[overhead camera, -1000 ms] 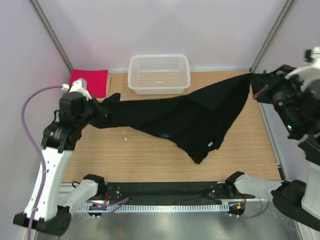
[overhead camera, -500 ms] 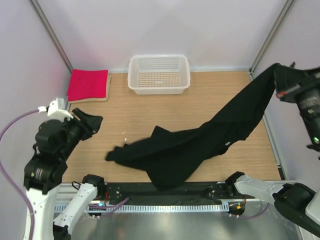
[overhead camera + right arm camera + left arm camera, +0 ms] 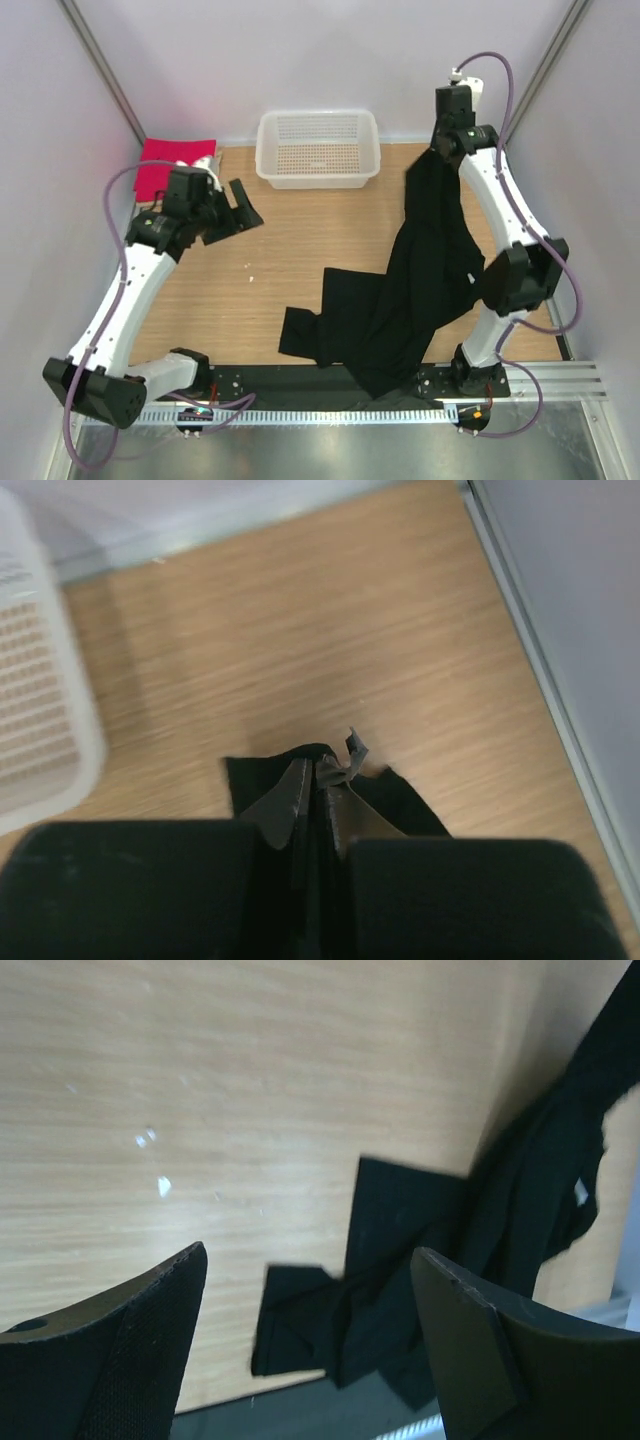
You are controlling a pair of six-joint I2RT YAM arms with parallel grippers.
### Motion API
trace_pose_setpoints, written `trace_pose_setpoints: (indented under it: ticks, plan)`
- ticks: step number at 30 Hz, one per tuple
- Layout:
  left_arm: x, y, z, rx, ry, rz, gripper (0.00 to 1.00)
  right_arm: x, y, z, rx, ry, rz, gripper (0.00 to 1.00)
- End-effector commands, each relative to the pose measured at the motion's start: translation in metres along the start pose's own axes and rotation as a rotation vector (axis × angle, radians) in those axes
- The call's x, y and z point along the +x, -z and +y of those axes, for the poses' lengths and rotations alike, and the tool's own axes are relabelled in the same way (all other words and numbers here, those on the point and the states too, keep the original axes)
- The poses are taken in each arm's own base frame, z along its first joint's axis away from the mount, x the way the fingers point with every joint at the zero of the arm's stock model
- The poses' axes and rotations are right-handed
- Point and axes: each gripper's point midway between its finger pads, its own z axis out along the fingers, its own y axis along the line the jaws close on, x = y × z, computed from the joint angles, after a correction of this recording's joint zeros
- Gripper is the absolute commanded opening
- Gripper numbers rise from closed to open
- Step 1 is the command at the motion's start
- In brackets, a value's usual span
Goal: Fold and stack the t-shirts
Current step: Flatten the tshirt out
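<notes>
The black t-shirt [image 3: 420,270] hangs from my right gripper [image 3: 440,150] at the back right and trails down to a crumpled heap near the table's front edge. In the right wrist view that gripper [image 3: 318,775] is shut on a bunched edge of the black cloth [image 3: 400,802]. My left gripper [image 3: 235,214] hovers at the left, open and holding nothing, well apart from the shirt. Between its fingers [image 3: 130,1350] the left wrist view shows the black heap [image 3: 400,1220] far off. A pink-red t-shirt [image 3: 158,165] lies folded at the back left, partly hidden by the left arm.
A white mesh basket [image 3: 318,148] stands at the back centre, and its rim [image 3: 40,710] shows left of my right gripper. Frame posts and walls close in both sides. Small white specks [image 3: 250,268] lie on the wooden table [image 3: 300,230].
My left gripper let go of the black t-shirt, opened and moved slightly right and lower. The right gripper carried its end to the back right, and the freed end dropped near the front.
</notes>
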Motion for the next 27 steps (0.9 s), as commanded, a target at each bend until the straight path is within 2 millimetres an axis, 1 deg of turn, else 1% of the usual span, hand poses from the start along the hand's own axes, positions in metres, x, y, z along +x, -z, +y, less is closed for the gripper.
trace_pose_setpoints:
  ticks: [1,2,3,4,5,6,7,8,9,10,11,12,14,15,16,17,18,19,20,21,22,24,25,26,27]
  plan:
    - [0.043,-0.019,-0.021,0.090,-0.116,0.129,0.84,-0.011,-0.024,-0.043,0.070,-0.152,0.020,0.08]
    - [0.063,-0.026,-0.025,0.073,-0.159,0.176,0.84,0.015,-0.047,-0.045,0.102,-0.136,0.110,0.21]
    - [0.075,-0.030,-0.030,0.072,-0.162,0.204,0.84,0.029,-0.048,-0.054,0.135,-0.132,0.194,0.31]
    - [0.091,-0.035,-0.028,0.065,-0.172,0.241,0.84,0.043,-0.053,-0.060,0.152,-0.135,0.252,0.40]
    - [0.108,-0.037,-0.034,0.074,-0.199,0.275,0.84,0.057,-0.058,-0.060,0.157,-0.123,0.301,0.47]
    - [0.116,-0.040,-0.037,0.080,-0.207,0.287,0.82,0.062,-0.054,-0.058,0.145,-0.127,0.325,0.49]
    - [0.130,-0.044,-0.034,0.073,-0.210,0.319,0.82,0.079,-0.052,-0.053,0.130,-0.117,0.364,0.51]
    - [0.139,-0.046,-0.037,0.085,-0.222,0.343,0.81,0.073,-0.039,-0.050,0.094,-0.135,0.349,0.52]
    - [0.154,-0.050,-0.044,0.104,-0.244,0.382,0.81,0.088,-0.036,-0.046,0.075,-0.135,0.372,0.52]
    - [0.165,-0.053,-0.046,0.107,-0.251,0.414,0.81,0.090,-0.027,-0.037,0.028,-0.142,0.382,0.54]
    - [0.181,-0.058,-0.048,0.104,-0.278,0.467,0.80,0.088,-0.011,-0.031,-0.006,-0.136,0.379,0.55]
    - [0.192,-0.060,-0.050,0.103,-0.297,0.501,0.80,0.096,-0.002,-0.029,-0.021,-0.127,0.402,0.55]
    - [0.205,-0.064,-0.058,0.118,-0.335,0.536,0.80,0.101,0.019,-0.017,-0.091,-0.123,0.421,0.56]
    - [0.218,-0.072,-0.059,0.111,-0.350,0.579,0.80,0.101,0.038,-0.020,-0.115,-0.126,0.411,0.56]
    - [0.229,-0.073,-0.068,0.142,-0.367,0.602,0.79,0.102,0.049,-0.016,-0.152,-0.130,0.413,0.56]
    - [0.238,-0.077,-0.069,0.141,-0.376,0.631,0.78,0.102,0.060,-0.016,-0.173,-0.129,0.404,0.56]
    - [0.241,-0.081,-0.075,0.149,-0.378,0.646,0.76,0.115,0.069,-0.018,-0.174,-0.119,0.430,0.56]
    - [0.256,-0.089,-0.074,0.132,-0.389,0.695,0.70,0.109,0.086,-0.023,-0.194,-0.125,0.399,0.56]
    - [0.261,-0.091,-0.078,0.146,-0.390,0.717,0.68,0.113,0.093,-0.024,-0.213,-0.124,0.408,0.56]
    - [0.264,-0.093,-0.084,0.152,-0.397,0.723,0.65,0.127,0.100,-0.027,-0.208,-0.111,0.440,0.56]
    - [0.276,-0.099,-0.081,0.132,-0.412,0.757,0.61,0.125,0.112,-0.032,-0.217,-0.111,0.421,0.56]
    - [0.285,-0.102,-0.080,0.121,-0.429,0.790,0.57,0.135,0.123,-0.038,-0.219,-0.092,0.438,0.56]
    - [0.288,-0.104,-0.082,0.121,-0.435,0.800,0.54,0.144,0.126,-0.041,-0.213,-0.084,0.456,0.56]
    - [0.296,-0.105,-0.080,0.113,-0.448,0.824,0.51,0.145,0.131,-0.044,-0.215,-0.085,0.445,0.56]
    - [0.299,-0.106,-0.079,0.107,-0.452,0.833,0.47,0.148,0.134,-0.045,-0.218,-0.079,0.450,0.56]
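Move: The left hand is empty. The notch where the black t-shirt's near-left flap meets its body lies about 15 cm back, 19 cm to its right and 25 cm below. The flap's middle is some 5 cm nearer the base and 5 cm left of that notch, and the body's far-left corner about 11 cm beyond it. The right hand grips the shirt's raised far end; its resting spot is almost straight below, about 29 cm down, with the basket roughly 30 cm left and 4 cm farther out. Swing the left gripper down some 22 cm, right and back to the notch in the shirt's near-left edge, turning it clockwise, tipping the fingers down and part-closing them. Meanwhile drop the right hand about 13 cm, swinging right, and open it to let go of the far end; then draw it back towards its base, veering left and rising, fingers half open. ##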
